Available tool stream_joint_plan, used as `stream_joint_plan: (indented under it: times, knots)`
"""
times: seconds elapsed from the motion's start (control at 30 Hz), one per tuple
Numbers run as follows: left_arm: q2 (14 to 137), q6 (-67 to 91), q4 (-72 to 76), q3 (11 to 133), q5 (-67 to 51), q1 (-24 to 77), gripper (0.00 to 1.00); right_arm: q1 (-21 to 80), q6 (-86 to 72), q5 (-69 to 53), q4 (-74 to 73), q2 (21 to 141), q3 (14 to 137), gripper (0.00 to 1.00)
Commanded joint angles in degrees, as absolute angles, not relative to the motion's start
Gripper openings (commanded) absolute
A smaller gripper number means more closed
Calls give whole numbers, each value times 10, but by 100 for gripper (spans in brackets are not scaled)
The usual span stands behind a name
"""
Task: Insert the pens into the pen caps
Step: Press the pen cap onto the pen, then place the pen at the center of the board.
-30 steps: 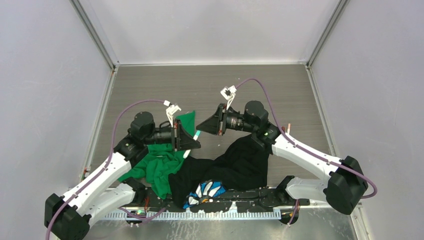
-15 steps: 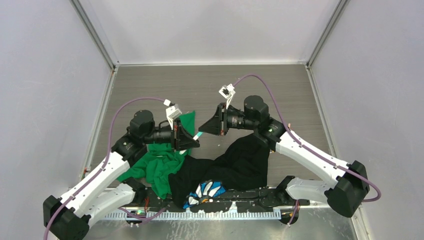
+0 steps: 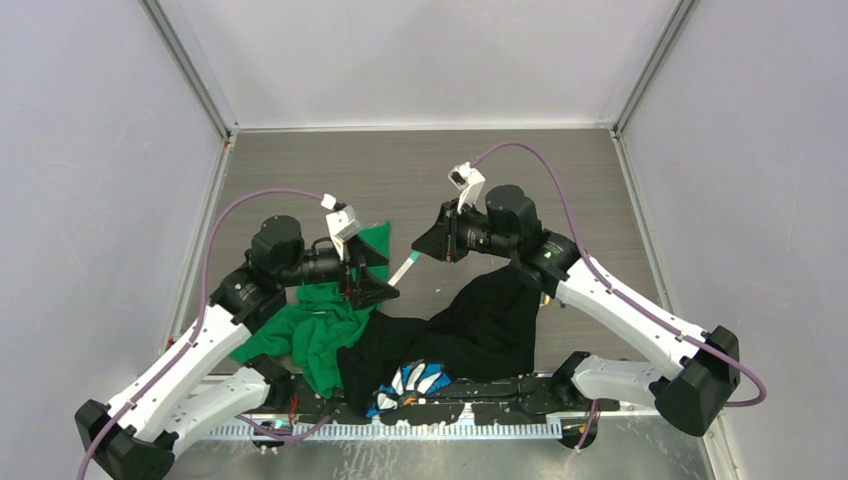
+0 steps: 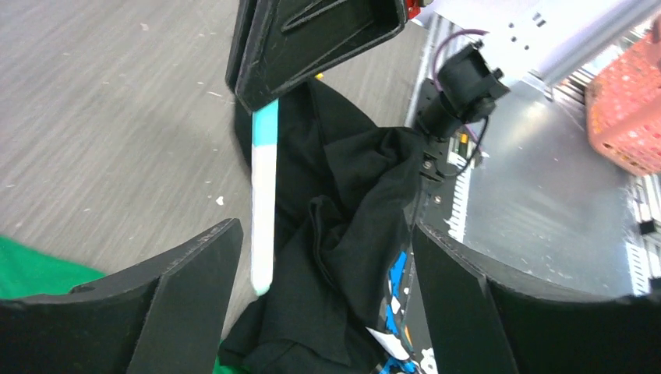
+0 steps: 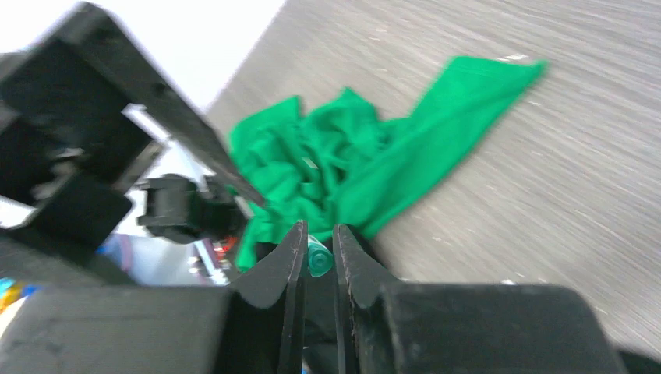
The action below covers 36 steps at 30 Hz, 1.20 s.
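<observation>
A white-barrelled pen (image 3: 405, 268) with a teal pen cap (image 4: 265, 128) on its upper end hangs in the air between the two arms. My right gripper (image 3: 420, 250) is shut on that teal cap (image 5: 318, 257), which shows end-on between its fingers. My left gripper (image 3: 383, 280) stands open around the pen's lower part. In the left wrist view the barrel (image 4: 263, 218) hangs just inside the left finger (image 4: 195, 296), and whether they touch I cannot tell; the right finger (image 4: 475, 304) is far off. The right gripper's fingers (image 4: 312, 39) fill the top of that view.
A crumpled green cloth (image 3: 320, 330) lies under the left arm. A black cloth (image 3: 480, 325) spreads below the grippers, over a blue-and-white patterned item (image 3: 415, 382). An orange basket (image 4: 627, 117) stands beyond the table's metal edge. Grey walls enclose the wooden table (image 3: 400, 170).
The left gripper has opened and let go of the pen barrel. The right gripper has drawn up and to the right, with the capped pen trailing from it.
</observation>
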State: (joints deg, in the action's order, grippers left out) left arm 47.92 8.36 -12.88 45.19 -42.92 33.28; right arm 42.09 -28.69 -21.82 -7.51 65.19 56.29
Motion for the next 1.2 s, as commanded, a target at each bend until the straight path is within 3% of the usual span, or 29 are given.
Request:
stream_joint_plan:
  times: [0.0,0.07,0.27,0.4,0.67,0.77,0.87,1.03,1.17]
  knots:
    - [435,92,-123,470,-323,327,86,405,-198,-81,-216,675,643,1]
    - [425,101,-132,477,-251,305,99,381,-173,-18,-283,690,666,1]
    - [430,111,-149,481,-95,193,98,245,-115,34,-409,769,761,1]
    - [427,68,-167,471,-5,173,98,129,-111,-38,-407,827,787,1]
    - [386,22,-176,438,5,173,98,-71,-221,-308,-206,857,589,1]
    - [384,23,-174,438,8,173,98,-118,-264,-344,-124,856,508,3]
    - [401,44,-178,449,0,173,98,-125,-253,-305,-116,867,500,21]
    - [468,127,-190,478,-19,172,98,-127,-216,-177,-113,852,509,72]
    - [553,171,-178,497,0,159,98,-127,-173,-88,-87,830,513,81]
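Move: From the right hand, which holds the pen by its teal cap, the free spot for laying the pen is about 23 cm right, 10 cm ahead and 22 cm below. The row of capped pens beside it is some 33 cm right, 6 cm ahead; the black cloth's middle is about 6 cm right, 9 cm back, both far below. From the empty left hand that spot is about 27 cm right, 16 cm ahead, 21 cm below. Carry the pen with the right gripper some 30 cm right and forward, turning clockwise about 45 degrees, then sink steeply, fingers tipping down, to about 22 cm lower beside the row; open there to let go of the cap, easing slightly forward and right. Meanwhile bring the left gripper away to the left and forward, opening fully and swinging counter-clockwise until it faces ahead, then let it dip a little. ##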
